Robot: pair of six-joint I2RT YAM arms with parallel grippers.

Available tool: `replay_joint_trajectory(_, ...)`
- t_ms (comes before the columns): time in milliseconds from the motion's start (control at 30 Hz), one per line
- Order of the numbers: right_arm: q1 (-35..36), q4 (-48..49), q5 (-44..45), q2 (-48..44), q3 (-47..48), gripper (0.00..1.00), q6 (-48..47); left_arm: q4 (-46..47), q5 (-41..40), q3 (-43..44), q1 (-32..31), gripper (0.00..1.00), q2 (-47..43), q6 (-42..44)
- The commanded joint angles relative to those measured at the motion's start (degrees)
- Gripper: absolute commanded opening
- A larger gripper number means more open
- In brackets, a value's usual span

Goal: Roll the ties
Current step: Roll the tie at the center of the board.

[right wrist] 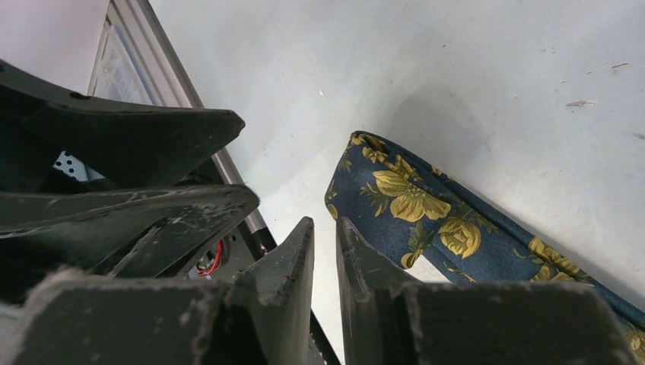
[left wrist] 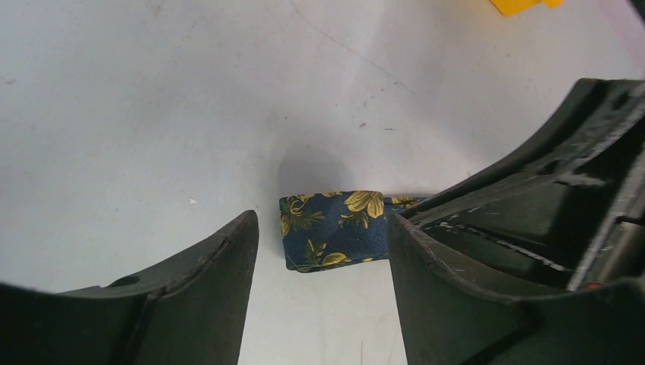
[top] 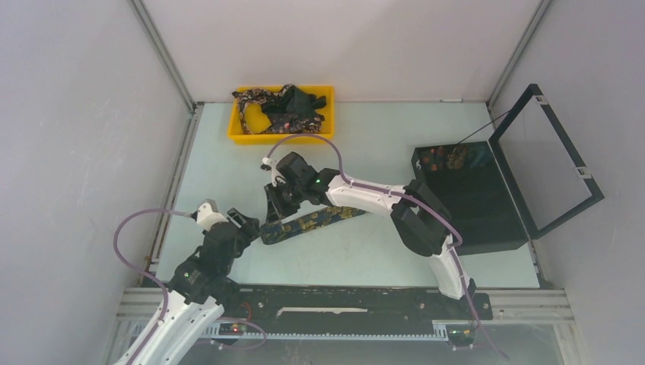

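Observation:
One of the ties (top: pixel 316 220), dark navy with gold flowers, lies flat across the middle of the table. Its folded left end (left wrist: pixel 333 230) sits on the table below the wide-apart fingers of my left gripper (left wrist: pixel 321 228) without touching them. My left gripper (top: pixel 247 225) is open at that end. My right gripper (top: pixel 274 211) hangs just above the same end. In the right wrist view its fingers (right wrist: pixel 297 258) stand almost together around a thin empty slit, so my right gripper (right wrist: pixel 325 228) is shut on nothing. The tie (right wrist: pixel 426 217) runs along beside its right finger.
A yellow tray (top: pixel 237 128) at the back holds several more bundled ties (top: pixel 285 106). A black hinged box (top: pixel 475 201) stands open at the right, its lid frame (top: pixel 567 163) raised. An aluminium rail (right wrist: pixel 160 68) borders the table's left edge.

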Motion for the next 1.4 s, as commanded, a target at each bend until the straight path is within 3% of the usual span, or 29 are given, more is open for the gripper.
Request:
replay_joint_trajectory(0,0.10,-0.76,-0.44,1.96,3.45,0.20,0.48,0.21,-0.52,-0.40,0.39,0.67,-0.76,-1.97)
replay_joint_trajectory(867,-0.16,1.99,2.88,2.35,-5.25,0.19,-0.93,5.36,4.47,-4.03,0.46,0.64,2.61,-0.34)
replay_joint_trajectory(1367,-1.14,4.45,2.91,1.86,-9.78,0.18,-0.32,13.81,13.69,-7.84,4.85,0.67,7.48,-0.93)
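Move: The tie's rolled end lies about 5 cm to the right of the open left hand, 2 cm ahead and 8 cm below. It is almost straight under the right hand's fingertips, roughly 7 cm down, 1 cm to their left and 1 cm back. From that end the flat strip runs off, its tail tip some 27 cm to the right of it and 6 cm farther out. The yellow basket is about 32 cm beyond the rolled end and 2 cm to its right. Onto the tie's rolled end the right hand lowers its nearly shut fingertips about 6 cm, edging slightly to the right as it sinks, then stays there touching the folded layers. The left hand, fingers still well open, comes down too in two stages, about 5 cm in all with some 2 cm to the right, tipping a little downward to close in on the outer end of the roll. ##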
